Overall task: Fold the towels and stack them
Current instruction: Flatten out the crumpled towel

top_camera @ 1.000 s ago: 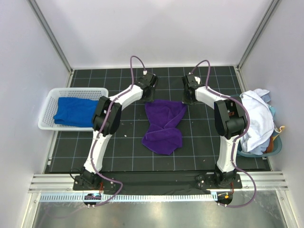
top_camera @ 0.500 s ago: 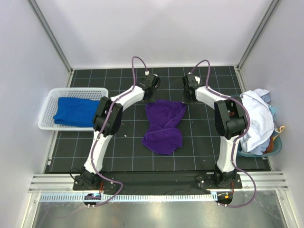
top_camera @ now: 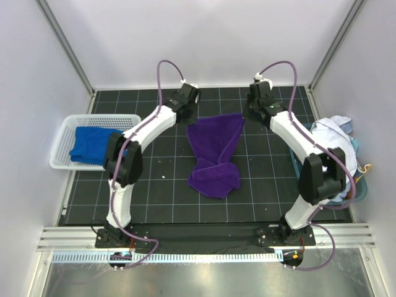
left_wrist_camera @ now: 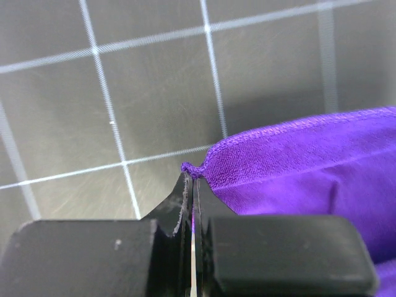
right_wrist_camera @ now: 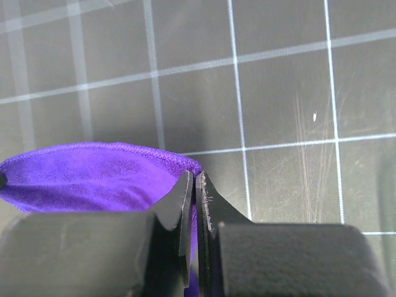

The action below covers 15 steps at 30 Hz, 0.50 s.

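Observation:
The purple towel [top_camera: 215,151] hangs from its two far corners over the middle of the black grid mat, its lower end bunched on the mat. My left gripper [top_camera: 189,120] is shut on its far left corner [left_wrist_camera: 193,170]. My right gripper [top_camera: 245,115] is shut on its far right corner [right_wrist_camera: 189,167]. The towel's edge is stretched between them. The blue towel [top_camera: 94,144] lies in the white basket [top_camera: 68,127] at the left. The white towel [top_camera: 334,154] is heaped at the right edge.
The white towel lies over a blue-grey bowl [top_camera: 354,195] at the right wall. White walls stand on three sides. A metal rail [top_camera: 204,238] runs along the near edge by the arm bases.
Both grippers have moved toward the far wall and upward with the purple towel's corners. The towel's far edge has been lifted and the cloth is stretched longer.

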Each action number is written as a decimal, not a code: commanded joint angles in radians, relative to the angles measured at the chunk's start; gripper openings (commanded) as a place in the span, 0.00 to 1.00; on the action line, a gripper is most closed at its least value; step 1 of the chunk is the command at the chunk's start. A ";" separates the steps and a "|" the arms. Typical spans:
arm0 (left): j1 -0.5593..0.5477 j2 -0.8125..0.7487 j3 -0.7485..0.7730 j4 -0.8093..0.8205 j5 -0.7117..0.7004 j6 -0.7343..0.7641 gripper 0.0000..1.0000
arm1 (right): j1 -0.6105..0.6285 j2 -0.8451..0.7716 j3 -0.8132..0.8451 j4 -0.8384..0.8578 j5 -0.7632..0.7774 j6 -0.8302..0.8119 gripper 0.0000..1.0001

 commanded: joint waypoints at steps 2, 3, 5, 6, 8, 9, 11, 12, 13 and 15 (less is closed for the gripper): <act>0.003 -0.207 -0.002 -0.022 -0.007 0.022 0.00 | 0.002 -0.147 0.042 -0.005 -0.033 -0.028 0.01; 0.003 -0.257 -0.002 -0.026 -0.001 0.024 0.00 | 0.000 -0.192 0.046 -0.010 -0.038 -0.029 0.01; 0.003 -0.311 -0.003 -0.048 0.030 0.025 0.00 | 0.002 -0.242 0.065 -0.024 -0.061 -0.037 0.01; 0.001 -0.366 -0.005 -0.054 0.042 0.031 0.00 | 0.002 -0.284 0.072 -0.031 -0.070 -0.037 0.01; -0.002 -0.418 -0.020 -0.062 0.067 0.039 0.00 | 0.002 -0.335 0.086 -0.036 -0.096 -0.045 0.01; -0.003 -0.449 -0.026 -0.063 0.081 0.047 0.00 | 0.002 -0.357 0.089 -0.036 -0.105 -0.046 0.01; -0.011 -0.527 -0.032 -0.066 0.114 0.070 0.00 | 0.002 -0.423 0.105 -0.039 -0.137 -0.049 0.01; -0.014 -0.552 -0.032 -0.074 0.125 0.080 0.00 | 0.002 -0.447 0.108 -0.040 -0.146 -0.049 0.01; -0.019 -0.596 -0.031 -0.079 0.134 0.096 0.00 | 0.002 -0.481 0.117 -0.045 -0.156 -0.051 0.01; -0.022 -0.635 -0.023 -0.094 0.167 0.114 0.00 | 0.002 -0.515 0.129 -0.048 -0.195 -0.054 0.01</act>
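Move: Each hand already pinches an upper corner of the purple towel, still climbing. Its crumpled lower end lies on the table, from the left hand about 21 cm back, 9 cm to the right and 9 cm down, and from the right hand some 20 cm back, 13 cm left and 14 cm down. The white basket stands about 43 cm left of the left hand and 5 cm nearer; the laundry tub is roughly 33 cm right of the right hand and 12 cm back. Both closed grippers keep their pinch on the purple towel's upper corners and hoist them fast and together, the left about 25 cm up and the right some 21 cm. They draw back towards the bases as they climb, increasingly so, by 7 to 8 cm, with the wrists tipping the fingers upward by about 25 degrees. ##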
